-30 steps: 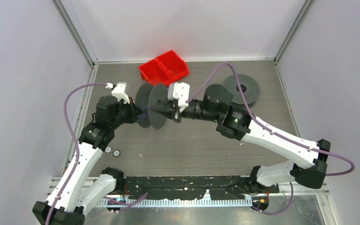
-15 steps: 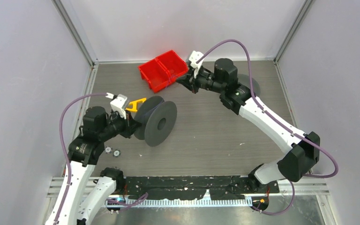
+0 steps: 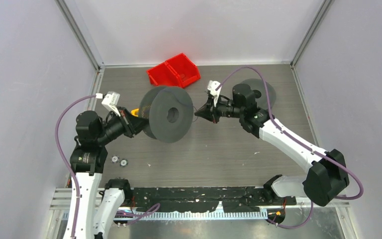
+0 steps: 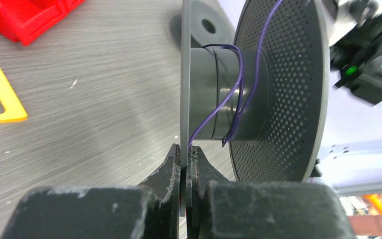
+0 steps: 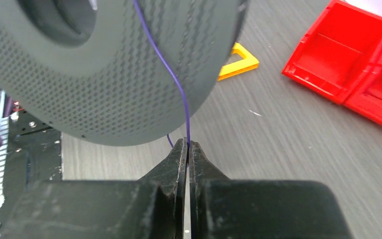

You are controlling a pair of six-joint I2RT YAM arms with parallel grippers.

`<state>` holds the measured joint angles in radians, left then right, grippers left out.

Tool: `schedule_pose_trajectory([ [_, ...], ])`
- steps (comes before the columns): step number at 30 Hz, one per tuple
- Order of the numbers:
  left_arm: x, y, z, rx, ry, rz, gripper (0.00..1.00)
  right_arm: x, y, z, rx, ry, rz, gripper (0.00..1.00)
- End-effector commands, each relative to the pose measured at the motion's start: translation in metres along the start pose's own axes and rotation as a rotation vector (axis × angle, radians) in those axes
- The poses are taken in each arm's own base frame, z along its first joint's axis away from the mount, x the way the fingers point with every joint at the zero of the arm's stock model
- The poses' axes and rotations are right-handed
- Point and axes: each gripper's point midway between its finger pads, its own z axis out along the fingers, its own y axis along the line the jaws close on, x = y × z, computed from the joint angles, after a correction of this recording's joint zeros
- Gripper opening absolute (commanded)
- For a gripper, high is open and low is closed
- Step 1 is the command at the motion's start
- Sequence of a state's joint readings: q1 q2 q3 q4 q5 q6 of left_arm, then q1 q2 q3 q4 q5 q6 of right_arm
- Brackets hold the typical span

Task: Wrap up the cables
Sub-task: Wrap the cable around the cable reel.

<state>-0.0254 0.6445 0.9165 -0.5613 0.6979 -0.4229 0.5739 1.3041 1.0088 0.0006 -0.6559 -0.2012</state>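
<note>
A dark grey disc spool is held up above the table, its perforated flange facing the top camera. My left gripper is shut on the rim of its thin flange; the jaws pinch the flange edge. The cable looks purple, not red. It is a thin wire looped a few turns round the spool's hub. My right gripper sits just right of the spool. Its jaws are shut on the wire, which runs up taut across the spool's flange.
Two red bins stand at the back. A yellow triangular piece lies on the table behind the left gripper. A second grey spool lies flat at the back right. Two small round parts lie at the front left.
The left arm has swung the spool up so that its flange faces the camera. The right gripper has come from the red bins down to the spool's right side.
</note>
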Motion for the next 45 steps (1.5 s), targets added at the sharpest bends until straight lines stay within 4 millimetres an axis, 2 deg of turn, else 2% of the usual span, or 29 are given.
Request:
schedule_pose_trajectory([
  [1, -0.049, -0.044, -0.005, 0.232, -0.19, -0.032, 0.0, -0.018, 0.026, -0.003, -0.11, -0.138, 0.044, 0.06],
  [4, -0.047, -0.037, -0.002, 0.195, -0.142, -0.04, 0.0, -0.022, 0.034, -0.006, -0.134, -0.198, 0.085, 0.05],
  [8, -0.031, -0.013, 0.001, 0.088, -0.074, -0.019, 0.0, -0.048, 0.028, -0.024, -0.06, -0.262, 0.046, 0.05],
  [9, -0.026, -0.012, 0.002, 0.099, -0.061, -0.031, 0.0, -0.055, 0.02, -0.029, -0.023, -0.276, 0.045, 0.05],
  [12, -0.016, -0.027, 0.004, 0.228, -0.015, -0.029, 0.0, -0.07, -0.001, -0.044, 0.061, -0.314, 0.048, 0.06],
  [16, -0.002, -0.018, 0.004, 0.198, 0.043, -0.015, 0.0, -0.076, -0.037, -0.062, 0.139, -0.352, 0.105, 0.05],
  [18, 0.001, -0.018, 0.004, 0.205, 0.051, -0.008, 0.0, -0.077, -0.046, -0.068, 0.158, -0.359, 0.123, 0.05],
  [21, 0.005, -0.019, 0.005, 0.234, 0.065, 0.0, 0.0, -0.078, -0.047, -0.066, 0.131, -0.353, 0.129, 0.06],
  [24, 0.011, -0.015, 0.006, 0.231, 0.088, 0.002, 0.0, -0.074, -0.049, -0.06, 0.107, -0.333, 0.152, 0.06],
  [27, 0.003, -0.023, 0.006, 0.271, 0.062, 0.004, 0.0, -0.061, -0.052, -0.053, 0.095, -0.303, 0.184, 0.05],
  [31, -0.014, -0.04, 0.004, 0.368, 0.01, -0.013, 0.0, -0.033, -0.053, -0.044, 0.087, -0.252, 0.248, 0.05],
  [38, -0.03, -0.042, 0.004, 0.377, -0.033, -0.042, 0.0, 0.012, -0.051, -0.036, 0.096, -0.178, 0.346, 0.05],
  [40, -0.036, -0.037, 0.007, 0.341, -0.06, -0.054, 0.0, 0.018, -0.046, -0.036, 0.08, -0.172, 0.371, 0.05],
  [42, -0.044, -0.028, 0.01, 0.283, -0.121, -0.069, 0.0, 0.02, -0.032, -0.035, 0.042, -0.183, 0.398, 0.05],
  [43, -0.05, -0.021, 0.013, 0.242, -0.163, -0.084, 0.0, 0.015, -0.02, -0.032, 0.005, -0.202, 0.406, 0.05],
  [45, -0.065, -0.015, 0.014, 0.212, -0.258, -0.075, 0.0, 0.017, 0.004, -0.029, -0.052, -0.221, 0.449, 0.05],
])
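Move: The reel, its rim still gripped by the left fingers, has its middle about 5 cm ahead of that hand, 7 cm to its right and 3 cm higher. From the right hand, which still pinches the cable, the reel's middle is some 12 cm to the left, level fore and aft, and about 6 cm higher. The red box lies 24 cm ahead of the right hand, 9 left and 22 below. The yellow triangle is 14 cm ahead of the left hand, 5 left and 28 below. The cable, kept pinched in the shut right fingers, is drawn back and down some 3 cm. It is then swung right, up and forward beside the reel, rising about 8 cm, and finally lowered about 9 cm as the fingers tilt upward. The left hand keeps the reel's rim, shifting only a couple of centimetres and turning the reel some 15 degrees, partly clockwise, then raising it slightly. ##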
